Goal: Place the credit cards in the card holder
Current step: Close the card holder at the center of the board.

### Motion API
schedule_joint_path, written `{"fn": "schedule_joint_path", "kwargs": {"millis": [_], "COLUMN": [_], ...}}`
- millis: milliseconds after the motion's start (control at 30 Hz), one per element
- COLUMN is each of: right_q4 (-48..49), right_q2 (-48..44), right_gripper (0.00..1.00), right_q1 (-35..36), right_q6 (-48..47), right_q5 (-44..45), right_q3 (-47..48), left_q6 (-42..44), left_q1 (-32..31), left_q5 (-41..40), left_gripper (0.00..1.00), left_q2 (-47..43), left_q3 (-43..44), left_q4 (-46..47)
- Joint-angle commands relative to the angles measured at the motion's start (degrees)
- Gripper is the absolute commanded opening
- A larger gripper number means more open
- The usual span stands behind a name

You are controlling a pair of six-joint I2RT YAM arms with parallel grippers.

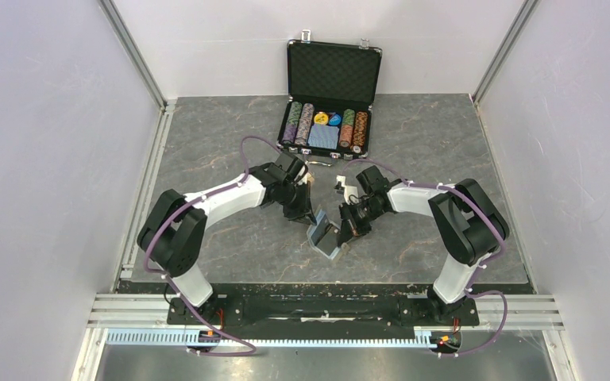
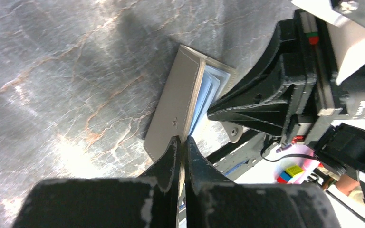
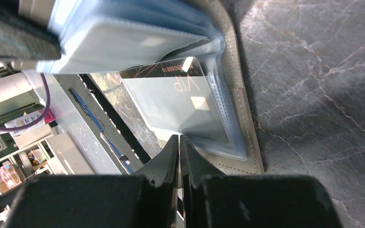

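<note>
The khaki-grey card holder (image 1: 323, 236) lies open, one cover lifted, on the dark marbled table, between my two grippers. My left gripper (image 2: 181, 140) is shut on the rim of its outer flap (image 2: 178, 102), just below the snap stud; light blue sleeves (image 2: 209, 89) fan out behind. A glossy black credit card (image 3: 176, 97) marked VIP lies partly inside a clear sleeve of the card holder (image 3: 247, 142). My right gripper (image 3: 179, 138) is shut on that card's near edge. From above, the left gripper (image 1: 310, 220) and right gripper (image 1: 341, 231) almost touch across the holder.
An open black poker chip case (image 1: 333, 71) with chip stacks and a blue deck stands at the back centre. Pale walls close in both sides. A metal rail (image 1: 326, 305) carrying the arm bases runs along the near edge.
</note>
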Motion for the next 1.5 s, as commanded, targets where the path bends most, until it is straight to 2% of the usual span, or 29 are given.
{"fn": "schedule_joint_path", "kwargs": {"millis": [0,200,433,733,933,1000,1133,1467], "right_q4": [4.92,6.30,6.73,6.85,6.70,6.77,6.63,5.74], "right_q2": [-1.20,-0.97,0.17,1.79,2.30,2.61,2.82,-0.19], "right_gripper": [0.05,0.05,0.05,0.05,0.05,0.05,0.05,0.04], "right_q1": [0.38,2.27,3.76,4.19,4.16,4.25,4.25,3.68], "right_q6": [-0.84,-1.46,-1.21,-1.30,-0.98,-0.87,-0.63,-0.47], "right_q5": [-1.78,-5.22,-4.86,-5.03,-4.59,-4.50,-4.10,-2.63], "right_q3": [-1.43,-1.19,0.05,0.01,-0.43,-0.56,-0.61,-0.52], "left_q6": [2.95,3.48,4.10,6.70,5.90,5.69,5.53,3.64], "left_q1": [-0.48,-0.48,-0.48,-1.80,-3.93,-4.54,-5.76,-7.67], "left_q5": [-7.69,-14.10,-19.61,-14.26,-11.61,-11.07,-9.76,-2.51], "left_gripper": [0.02,0.02,0.02,0.03,0.14,0.23,0.34,0.47], "left_q2": [-2.25,-5.98,-9.52,-7.80,-6.12,-5.96,-5.30,-3.27], "left_q3": [2.18,2.16,3.29,3.21,3.35,3.51,4.23,1.32], "left_q4": [-7.30,-12.71,-17.55,-15.92,-13.11,-12.18,-11.07,-4.16]}}
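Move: The card holder lies open with its left cover raised. The left hand already pinches that cover's free edge, and the holder's middle is about 5 cm back from this hand, 4 cm to its right and 5 cm below. The yellow card box is some 14 cm ahead of the left hand, 2 cm to its left and 6 cm below. From the right hand, whose shut fingertips are at the holder's right edge, the holder's middle is about 5 cm left and 1 cm ahead, at the same height. The card holder's raised cover is still in the left fingertips as that hand pulls about 7 cm left, rolling some 15 degrees, while the right hand, kept shut at the right edge, shifts about 2 cm left and slightly less back. Then the left fingers open almost halfway, ending the pinch, and the hand returns some 6 cm right and a little back, its fingers astride the cover's free edge. ##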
